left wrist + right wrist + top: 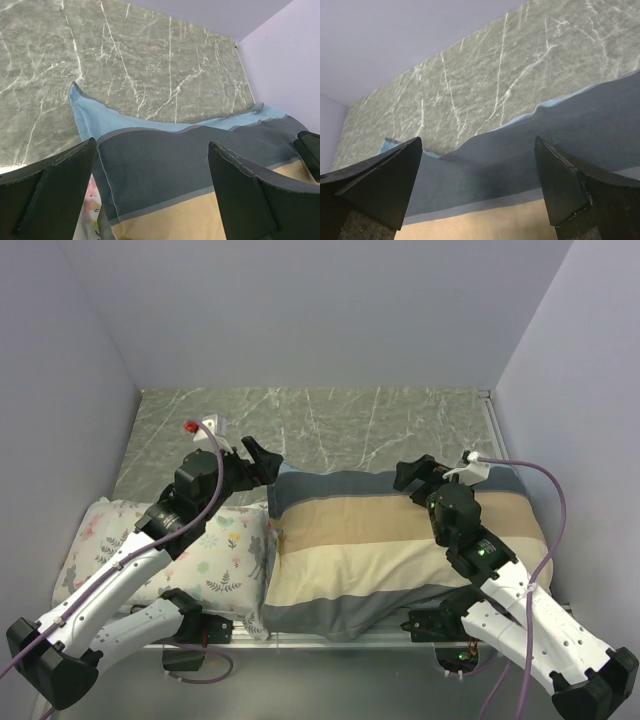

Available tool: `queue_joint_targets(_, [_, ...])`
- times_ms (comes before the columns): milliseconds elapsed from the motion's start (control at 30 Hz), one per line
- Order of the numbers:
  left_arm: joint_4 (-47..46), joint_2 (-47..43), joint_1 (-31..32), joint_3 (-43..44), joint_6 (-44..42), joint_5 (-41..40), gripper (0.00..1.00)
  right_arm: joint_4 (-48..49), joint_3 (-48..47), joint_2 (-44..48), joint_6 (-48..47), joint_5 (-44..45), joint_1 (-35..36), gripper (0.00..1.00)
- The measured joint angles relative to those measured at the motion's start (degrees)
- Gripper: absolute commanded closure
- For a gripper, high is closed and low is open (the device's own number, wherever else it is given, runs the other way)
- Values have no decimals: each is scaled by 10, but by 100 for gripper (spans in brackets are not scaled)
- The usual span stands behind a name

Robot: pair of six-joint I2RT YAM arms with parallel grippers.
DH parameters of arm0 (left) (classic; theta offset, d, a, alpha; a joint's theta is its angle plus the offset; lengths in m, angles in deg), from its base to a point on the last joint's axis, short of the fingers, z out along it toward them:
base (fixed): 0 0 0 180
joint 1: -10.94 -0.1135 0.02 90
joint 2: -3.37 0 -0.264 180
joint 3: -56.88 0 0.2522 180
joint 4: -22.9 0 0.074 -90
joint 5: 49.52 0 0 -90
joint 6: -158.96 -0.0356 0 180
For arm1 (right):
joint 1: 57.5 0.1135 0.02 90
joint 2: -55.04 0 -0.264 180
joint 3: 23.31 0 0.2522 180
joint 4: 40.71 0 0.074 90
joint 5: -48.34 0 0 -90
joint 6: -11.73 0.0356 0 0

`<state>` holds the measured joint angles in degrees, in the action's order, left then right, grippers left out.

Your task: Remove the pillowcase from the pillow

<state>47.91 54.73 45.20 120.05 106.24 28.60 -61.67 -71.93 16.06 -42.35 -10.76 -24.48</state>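
The striped pillowcase [400,540] lies on the table's right half, loose and empty, off the pillow. Its stripes run blue-grey, tan and cream. My left gripper [262,462] is open and hovers just above the case's far left corner; the left wrist view shows that corner [165,165] between my spread fingers [55,192]. My right gripper [415,475] is open above the case's far edge, right of centre; the right wrist view shows the blue-grey band [520,165] between its fingers [570,190].
The smaller white floral-print pillow [200,555] lies left of the striped case, under my left arm. Grey marble tabletop [330,430] stretches behind both. Walls close in at the back and both sides. The metal table edge [330,642] runs along the front.
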Motion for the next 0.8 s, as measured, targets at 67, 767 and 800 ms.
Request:
queue_joint_targets(67, [6, 0, 0, 0, 0, 0, 1, -4, 0, 3, -5, 2, 0, 0])
queue_joint_targets(767, [-10, 49, 80, -38, -22, 111, 1, -283, -160, 46, -88, -127, 5, 0])
queue_joint_targets(800, [-11, 53, 88, -38, -23, 113, 1, -296, -159, 51, -87, -132, 7, 0])
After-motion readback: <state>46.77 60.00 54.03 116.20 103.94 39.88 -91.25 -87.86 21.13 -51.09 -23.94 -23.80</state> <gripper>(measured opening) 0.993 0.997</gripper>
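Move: Lying spread out below both hands, the striped pillowcase has its middle about 31 cm right of the left hand, 8 cm back and roughly 24 cm below. From the right hand that middle is about 8 cm back, straight below sideways, and some 20 cm down. The case's far-left corner is about 12 cm ahead of the left hand and 2 cm to its right; the floral pillow's middle is about 25 cm to its left and 9 cm back. Swinging in from above the pillowcase's left edge, the left hand goes right, down and back, about 5 to 7 cm each way, towards the case's middle, turning some 20 degrees clockwise. The right hand draws back about 6 cm over the case, rising and then starting to sink, while turning counter-clockwise and tipping down a little. Both grippers stay wide open, with no contact visible. ##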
